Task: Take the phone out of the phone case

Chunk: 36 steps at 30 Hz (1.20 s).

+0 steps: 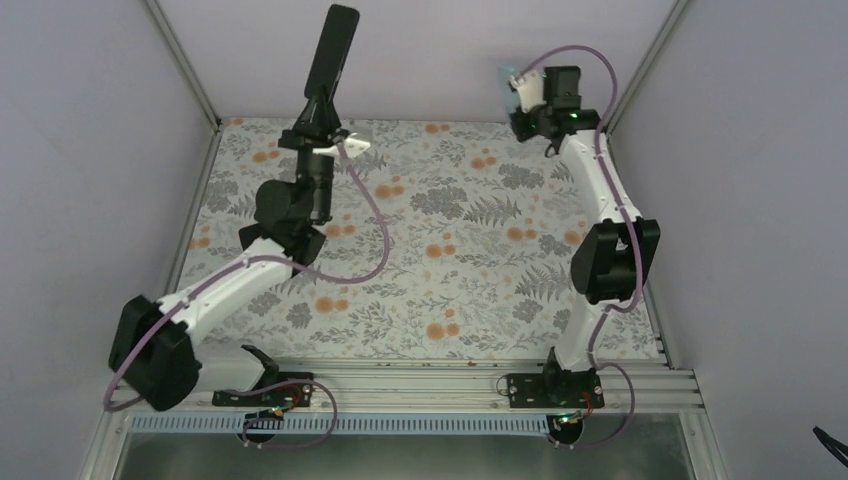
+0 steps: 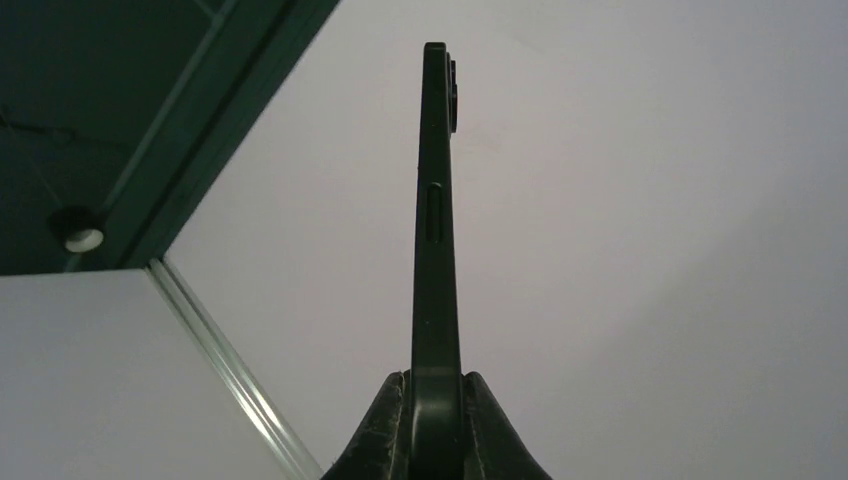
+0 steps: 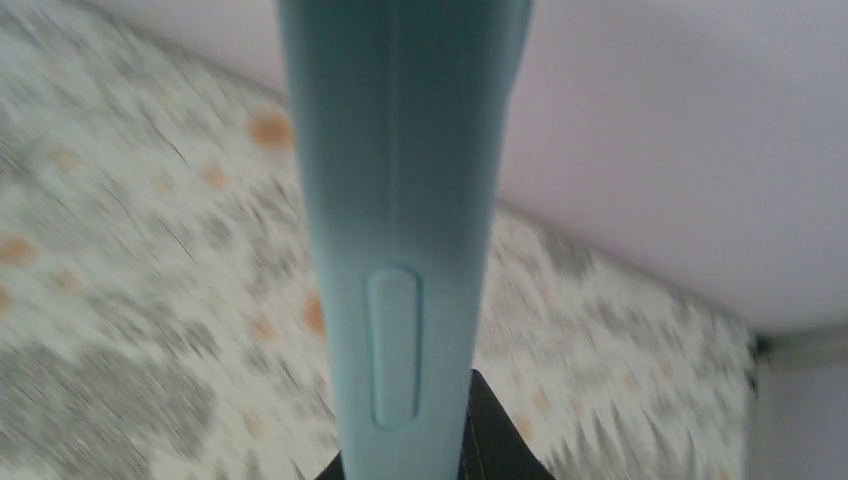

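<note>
The dark phone (image 1: 331,52) stands nearly upright in the air at the back left, out of its case. My left gripper (image 1: 320,102) is shut on its lower end. The left wrist view shows the phone (image 2: 436,230) edge-on, clamped between both fingers (image 2: 383,435). The pale blue phone case (image 1: 508,80) is high at the back right, mostly hidden behind my right gripper (image 1: 522,92), which is shut on it. In the right wrist view the case (image 3: 400,200) fills the middle edge-on, with a raised side button.
A floral cloth (image 1: 430,250) covers the table between grey walls. Metal frame posts (image 1: 185,60) stand at the back corners. Purple cables loop off both arms. A metal rail (image 1: 450,375) runs along the near edge by the arm bases.
</note>
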Motion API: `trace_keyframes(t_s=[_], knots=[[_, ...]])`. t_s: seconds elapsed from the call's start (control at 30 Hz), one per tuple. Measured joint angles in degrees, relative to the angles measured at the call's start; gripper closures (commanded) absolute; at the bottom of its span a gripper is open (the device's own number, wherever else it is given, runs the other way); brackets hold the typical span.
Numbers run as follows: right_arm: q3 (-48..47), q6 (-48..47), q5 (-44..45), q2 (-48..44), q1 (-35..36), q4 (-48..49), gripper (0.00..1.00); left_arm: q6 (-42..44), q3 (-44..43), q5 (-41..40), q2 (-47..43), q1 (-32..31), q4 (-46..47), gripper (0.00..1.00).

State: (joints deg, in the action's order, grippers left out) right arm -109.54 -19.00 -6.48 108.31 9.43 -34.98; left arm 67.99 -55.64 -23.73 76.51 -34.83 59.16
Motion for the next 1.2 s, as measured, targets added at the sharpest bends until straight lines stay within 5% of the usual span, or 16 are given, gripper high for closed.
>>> trace_keyframes(t_s=[0.2,0.43,0.67,0.9,1.0,1.2], knots=[[7.2,-6.1,-0.4,-0.3,-7.0,-9.3,0.97,-0.2,12.0,-0.6,-6.0,-0.7,-9.7,0.98],[22.8,-11.0,-13.3,-3.9,-13.4,-17.7,0.97,5.1,24.7,-2.5,4.6,-4.7,-21.2,0.98],[31.0,-12.9,-16.8,-2.2,-22.8,-19.2,0.96,8.5,25.4,-5.2,13.9,-11.4,-22.2,0.98],[34.2,-12.5,-13.0,-0.9,-23.8,-15.8,0.89,7.2,19.4,-3.6,18.5,-17.0,-31.3,0.9],[34.3,-12.4,-11.3,-0.9,-23.8,-15.1,0.86,5.7,16.3,-2.3,20.0,-19.1,-37.0,0.65],[35.4,-13.6,-3.7,-0.9,-23.8,-13.0,0.18,1.5,9.6,3.5,23.2,-22.5,-52.3,0.01]])
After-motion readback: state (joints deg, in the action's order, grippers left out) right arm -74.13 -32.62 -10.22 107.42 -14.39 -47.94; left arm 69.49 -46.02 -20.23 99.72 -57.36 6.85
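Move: The left hand still holds the phone high up. Its bare spot on the cloth is about 47 cm below, 20 cm to the right and 4 cm back; the second phone lies 6 cm back, 22 cm left and 46 cm down. The right hand still holds the light-blue case. Its bare spot is some 12 cm back, 14 cm right and 28 cm down, with the phone's spot 32 cm left of that one and 8 cm nearer the base. Down in one fast sweep of about 44 cm, then easing right and a little back, the left hand brings the phone to the cloth; its wrist tips over from pointing up to pointing forward-right and down, and the fingers open wide at the end. The right hand sinks with the case about 25 cm while drawing back and right, tips about 45 degrees to point nearly straight down, and opens its fingers about halfway. ##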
